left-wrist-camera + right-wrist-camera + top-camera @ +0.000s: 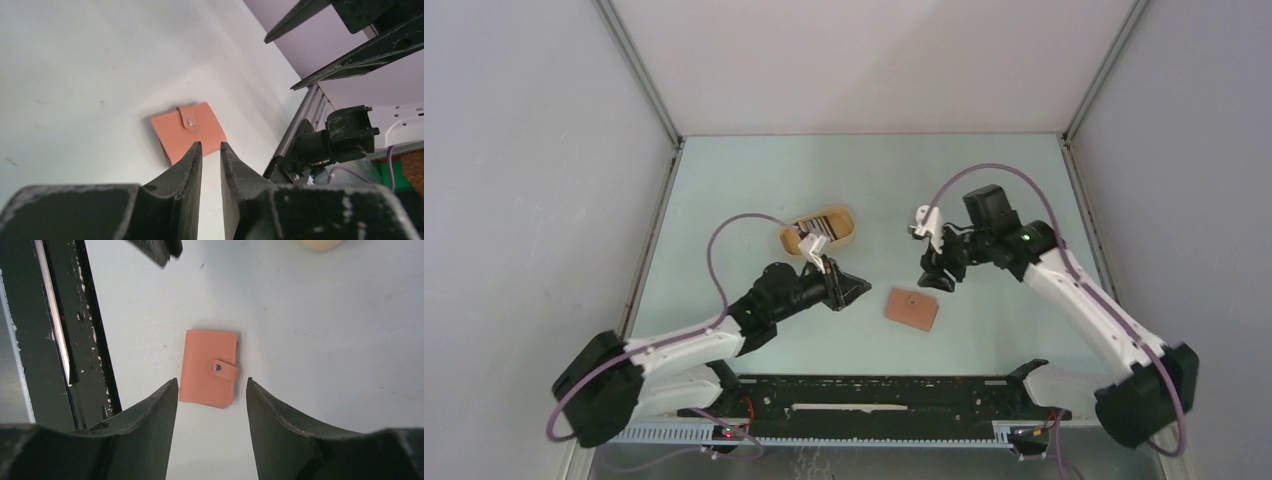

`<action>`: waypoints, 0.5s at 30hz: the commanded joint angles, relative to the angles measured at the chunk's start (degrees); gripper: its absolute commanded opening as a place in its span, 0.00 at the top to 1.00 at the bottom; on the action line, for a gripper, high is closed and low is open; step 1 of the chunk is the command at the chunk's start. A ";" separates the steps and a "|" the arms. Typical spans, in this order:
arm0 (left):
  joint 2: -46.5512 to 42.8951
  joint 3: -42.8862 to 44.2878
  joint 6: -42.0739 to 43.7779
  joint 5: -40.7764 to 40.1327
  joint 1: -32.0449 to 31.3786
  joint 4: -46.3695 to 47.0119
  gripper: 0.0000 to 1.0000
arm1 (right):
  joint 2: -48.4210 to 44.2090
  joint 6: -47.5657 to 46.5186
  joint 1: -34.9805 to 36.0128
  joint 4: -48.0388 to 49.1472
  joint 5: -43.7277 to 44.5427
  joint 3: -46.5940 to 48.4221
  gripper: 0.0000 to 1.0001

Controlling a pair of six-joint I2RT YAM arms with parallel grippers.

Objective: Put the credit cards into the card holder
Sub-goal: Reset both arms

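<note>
The card holder (912, 309) lies flat on the table between the two arms, folded, its snap tab fastened. It is salmon-orange with a small stud, as the left wrist view (190, 131) and the right wrist view (207, 369) both show. My left gripper (849, 290) hovers just left of it, jaws a narrow gap apart with nothing between them (211, 146). My right gripper (936, 275) hangs above its far side, open wide and empty (211, 384). The credit cards (812, 238) show as white and dark pieces in the tan tray, partly hidden by the left wrist.
The oval tan tray (839, 222) sits behind the left gripper; its edge (322, 244) shows at the top of the right wrist view. A black rail (874, 390) runs along the near table edge. Grey walls close in the left, right and far sides.
</note>
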 commanded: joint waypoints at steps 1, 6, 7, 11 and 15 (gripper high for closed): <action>-12.47 6.15 13.64 -5.90 0.14 -16.42 0.72 | -9.45 -1.14 -2.40 3.44 -4.60 -3.90 0.38; -23.33 9.89 19.03 -9.18 0.24 -25.14 0.36 | -14.43 6.97 -7.71 6.15 -5.60 -4.10 0.14; -25.22 10.19 19.19 -9.46 0.23 -26.14 0.27 | -15.42 8.18 -9.68 6.35 -6.91 -4.07 0.07; -29.88 11.19 18.13 -10.39 0.29 -30.59 0.06 | -20.03 11.91 -16.98 7.34 -11.36 -3.99 0.00; -34.06 13.42 16.16 -13.39 0.39 -36.38 0.00 | -23.56 17.63 -22.26 9.46 -11.71 -4.00 0.00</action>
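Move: Just past the near side of the left hand's reach over the table lies the closed card holder, some 9 cm to that hand's right, level with it in reach and about 13 cm below. From the right hand it is about 2 cm back, 2 cm to the left and 16 cm below. The tray of cards stands roughly 19 cm ahead and 12 cm left of the left hand, about 13 cm down. Rising clear of the closed card holder, both empty hands draw apart: the left climbs about 12 cm and goes some 7 cm left, its fingers tipping up about 20 degrees and spreading from a narrow gap to wide open. The right climbs some 8 cm and goes about 6 cm right, its left-pointing fingers lifting and swinging clockwise as they open fully. Neither touches anything. ##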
